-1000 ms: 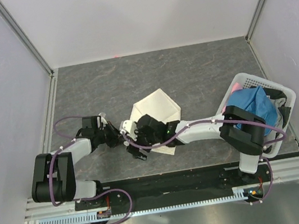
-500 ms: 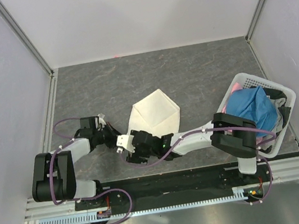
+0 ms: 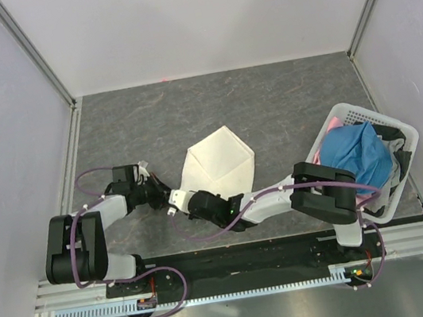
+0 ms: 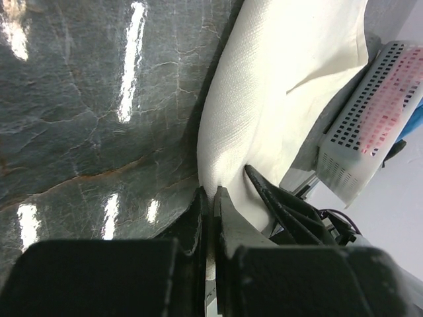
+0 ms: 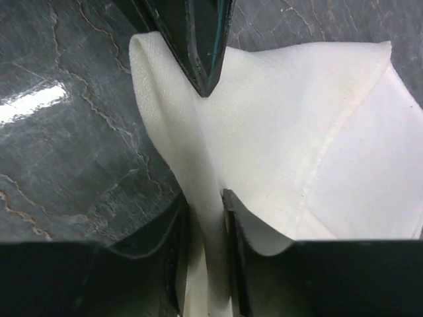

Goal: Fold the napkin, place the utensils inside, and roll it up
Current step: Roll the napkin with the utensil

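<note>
The cream-white napkin [image 3: 218, 161] lies folded on the dark table [image 3: 267, 101], its near-left corner lifted. My left gripper [image 3: 166, 195] is shut on that corner's edge; in the left wrist view the jaws [image 4: 211, 195] pinch a thin strip of the napkin [image 4: 277, 86]. My right gripper [image 3: 180, 204] sits right beside it. In the right wrist view the right gripper [image 5: 205, 211] is closing on an upright fold of the napkin [image 5: 297, 125], and the left gripper's fingers [image 5: 198, 46] hold the cloth just beyond. The utensils are out of view.
A white perforated basket [image 3: 349, 114] stands at the right edge, holding a blue cloth [image 3: 359, 151] and a pink cloth [image 3: 334, 121]. The basket [image 4: 360, 125] also shows behind the napkin in the left wrist view. Grey walls enclose the table.
My right gripper moved down a little at the corner beside the left gripper, and its jaws began closing on the cloth. The left gripper kept its hold.
</note>
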Action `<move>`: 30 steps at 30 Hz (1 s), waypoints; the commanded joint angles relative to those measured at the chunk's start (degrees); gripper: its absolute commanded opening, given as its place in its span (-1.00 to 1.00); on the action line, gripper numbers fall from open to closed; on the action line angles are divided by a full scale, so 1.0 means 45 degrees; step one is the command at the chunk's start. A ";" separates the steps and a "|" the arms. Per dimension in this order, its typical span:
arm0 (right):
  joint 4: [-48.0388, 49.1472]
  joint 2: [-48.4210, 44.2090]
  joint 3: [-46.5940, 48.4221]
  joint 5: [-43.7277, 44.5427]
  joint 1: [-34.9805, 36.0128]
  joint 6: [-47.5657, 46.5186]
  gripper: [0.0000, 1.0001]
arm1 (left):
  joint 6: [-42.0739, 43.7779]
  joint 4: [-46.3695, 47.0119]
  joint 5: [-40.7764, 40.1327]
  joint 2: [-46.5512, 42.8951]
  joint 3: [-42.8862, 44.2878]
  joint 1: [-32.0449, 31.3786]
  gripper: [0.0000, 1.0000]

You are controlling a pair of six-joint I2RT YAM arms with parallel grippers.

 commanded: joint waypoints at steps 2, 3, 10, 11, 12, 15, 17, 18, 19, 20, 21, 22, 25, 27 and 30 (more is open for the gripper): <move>-0.0533 0.0117 -0.0030 -0.1457 -0.0147 -0.0126 -0.60 | 0.0100 0.0560 0.0630 -0.0009 0.0342 0.0092 -0.48; -0.0787 0.0000 0.0107 -0.2143 -0.0264 -0.0010 -0.70 | 0.0100 0.0599 0.0572 -0.0068 0.0322 0.0111 -0.25; -0.3912 0.0213 0.2177 -0.9425 -0.2895 0.1649 -1.00 | 0.0549 0.0580 -0.2062 -0.1433 -0.0009 0.0170 0.37; -0.4281 0.0446 0.2392 -1.0325 -0.3231 0.2077 -1.00 | 0.0608 0.0599 -0.2336 -0.1880 -0.0068 0.0170 0.38; -0.4479 0.0603 0.2800 -1.2035 -0.3563 0.2333 -1.00 | 0.0763 0.0580 -0.2899 -0.2175 -0.0223 0.0170 0.38; -0.5221 0.1423 0.3718 -1.5025 -0.4579 0.2997 -1.00 | 0.1153 0.1106 -0.3683 -0.3285 -0.0633 0.0131 0.39; -0.5417 0.2162 0.4111 -1.6400 -0.5185 0.3583 -1.00 | 0.1310 0.1594 -0.3881 -0.3854 -0.0926 0.0111 0.40; -0.5418 0.2418 0.4461 -1.6949 -0.5361 0.3953 -1.00 | 0.1466 0.1770 -0.3882 -0.4321 -0.1218 0.0092 0.40; -0.5437 0.2653 0.4599 -1.7883 -0.5614 0.4169 -1.00 | 0.1564 0.2352 -0.3824 -0.4558 -0.1395 0.0072 0.40; -0.5457 0.3081 0.4756 -1.8221 -0.5752 0.4345 -1.00 | 0.1642 0.2589 -0.3765 -0.4735 -0.1590 -0.0063 0.40; -0.5476 0.3259 0.4989 -1.8476 -0.5870 0.4695 -1.00 | 0.1837 0.2843 -0.3552 -0.5065 -0.1921 -0.0103 0.40; -0.5477 0.3435 0.5088 -1.8846 -0.6083 0.4872 -1.00 | 0.1935 0.3406 -0.3472 -0.5204 -0.2079 -0.0181 0.40; -0.5477 0.4157 0.5440 -1.9472 -0.6552 0.5574 -1.00 | 0.2248 0.4016 -0.3335 -0.5575 -0.2529 -0.0688 0.40; -0.5438 0.4665 0.5615 -1.9747 -0.6768 0.5850 -1.00 | 0.2734 0.4388 -0.3354 -0.5654 -0.2627 -0.1176 0.40; -0.5477 0.5173 0.5811 -1.9962 -0.7061 0.6241 -1.00 | 0.3475 0.4700 -0.3646 -0.5616 -0.2705 -0.1762 0.39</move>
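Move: The right hand's part-open fingers are already around the rolled near edge of the napkin, right at its hand point; the left end of the roll lies about 5 cm left and 2 cm ahead of it, and the unrolled napkin's middle about 9 cm ahead, 7 cm to the right and 2 cm lower. The left hand still holds that left end shut in its fingertips, with the rolled edge gripped by the right about 5 cm to its right and 2 cm back. The right fingers shut on the rolled edge and then, staying within a centimetre or so of the same spot, the wrist tips over by some 80 degrees, so that the palm swings forward above the napkin and the fingers come to point left, down and somewhat back. Meanwhile the left fingers open wide and let go of the roll's end, and that hand lifts about 4 cm while going some 3 cm forward and to its left, its fingers tilting up by about 30 degrees, before it eases 1 to 2 cm back and to the right. ##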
